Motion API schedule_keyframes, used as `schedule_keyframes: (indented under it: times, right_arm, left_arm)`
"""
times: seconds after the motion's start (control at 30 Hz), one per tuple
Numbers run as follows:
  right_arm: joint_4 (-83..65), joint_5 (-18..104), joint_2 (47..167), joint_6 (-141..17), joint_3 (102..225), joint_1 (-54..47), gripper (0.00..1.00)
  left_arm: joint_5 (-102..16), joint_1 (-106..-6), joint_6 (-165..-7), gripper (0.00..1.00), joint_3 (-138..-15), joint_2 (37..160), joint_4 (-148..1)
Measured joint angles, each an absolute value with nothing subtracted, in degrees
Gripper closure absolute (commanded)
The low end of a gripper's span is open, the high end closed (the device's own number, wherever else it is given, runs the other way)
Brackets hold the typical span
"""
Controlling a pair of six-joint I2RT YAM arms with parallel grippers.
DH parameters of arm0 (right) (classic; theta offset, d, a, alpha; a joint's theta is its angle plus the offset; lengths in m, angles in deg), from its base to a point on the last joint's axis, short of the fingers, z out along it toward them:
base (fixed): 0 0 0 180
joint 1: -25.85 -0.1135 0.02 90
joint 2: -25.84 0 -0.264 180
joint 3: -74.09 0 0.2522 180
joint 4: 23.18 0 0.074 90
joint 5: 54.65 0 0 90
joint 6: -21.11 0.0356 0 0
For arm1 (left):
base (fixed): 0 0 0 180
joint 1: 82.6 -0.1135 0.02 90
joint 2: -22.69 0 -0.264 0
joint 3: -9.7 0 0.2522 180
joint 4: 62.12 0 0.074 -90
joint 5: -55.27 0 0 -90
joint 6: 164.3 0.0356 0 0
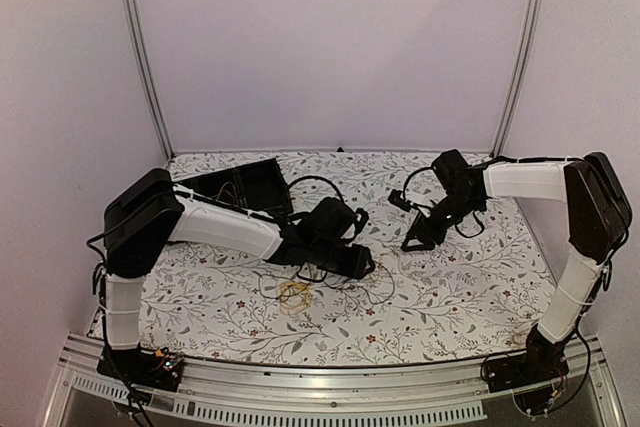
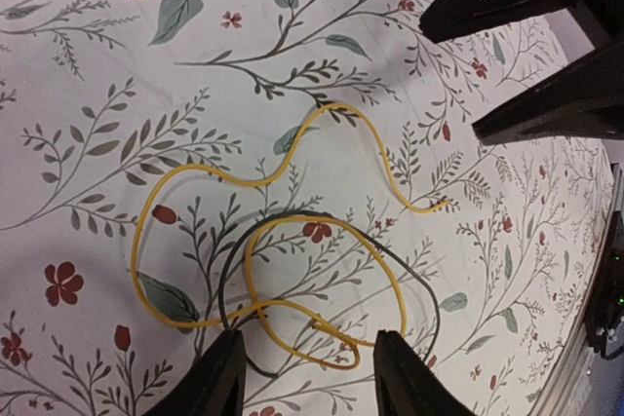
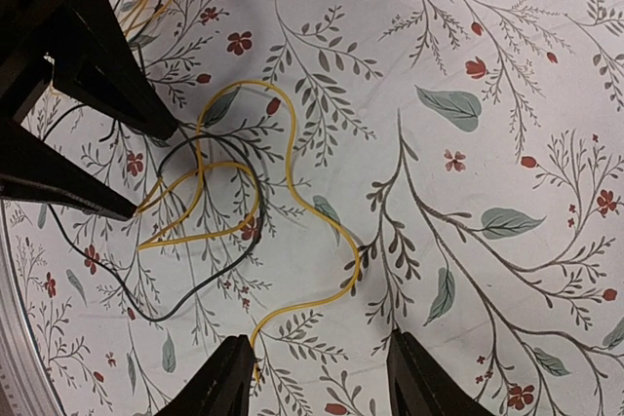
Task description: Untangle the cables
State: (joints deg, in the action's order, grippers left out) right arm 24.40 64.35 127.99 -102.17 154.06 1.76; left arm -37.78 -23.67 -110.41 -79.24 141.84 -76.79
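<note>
A yellow cable (image 2: 292, 158) lies in loose loops on the flowered tablecloth, and a dark cable (image 2: 409, 275) loops over and through it. My left gripper (image 2: 307, 377) hangs open just above these loops, with nothing between its fingers. My right gripper (image 3: 322, 382) is also open and empty. One end of the yellow cable (image 3: 292, 182) runs up beside its left finger (image 3: 226, 377). The black cable (image 3: 195, 299) curves further left. In the top view the left gripper (image 1: 358, 265) and right gripper (image 1: 413, 240) face each other mid-table. Another yellow coil (image 1: 295, 293) lies nearer the front.
A black box (image 1: 240, 187) stands at the back left of the tablecloth (image 1: 450, 297). The right gripper's fingers (image 2: 546, 104) fill the left wrist view's upper right. The left gripper's fingers (image 3: 88, 65) stand at the left of the right wrist view. A metal rail (image 1: 330, 387) borders the front.
</note>
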Motion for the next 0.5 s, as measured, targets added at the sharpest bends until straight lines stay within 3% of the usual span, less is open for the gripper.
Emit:
schedule_keyframes:
  times: [0.4,0.5]
  right_arm:
    - [24.36,64.33,127.79,-102.60,153.76,1.76,0.49]
    - [24.36,64.30,127.79,-102.78,153.76,1.76,0.49]
  left_arm:
    - [-42.50,-24.74,-112.43,0.97,-81.07,145.62,-75.65]
    - [-43.20,-24.93,-111.86,1.00,-80.64,145.42,-73.53]
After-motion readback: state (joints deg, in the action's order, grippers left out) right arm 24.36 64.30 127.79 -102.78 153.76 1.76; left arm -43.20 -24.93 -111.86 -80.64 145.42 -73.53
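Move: The left hand hovers just over the small yellow cable loop: the strand it goes for lies about 3 cm below and 1 cm to the right, neither ahead nor back. The black cable's loop is centred some 3 cm back and 1 cm right, at the same depth. The yellow tangle sits roughly 15 cm left and 5 cm back, also on the table. From the right hand, the strand is about 8 cm left, 4 cm back and 5 cm below. Down by about 2 cm into the small yellow loop goes the left hand, its half-open fingers closing all the while. It then eases back up about 1 cm and drifts some 1 cm right as they shut fully, pinching the yellow strand where it crosses itself; the wrist tips only some 5 degrees. ##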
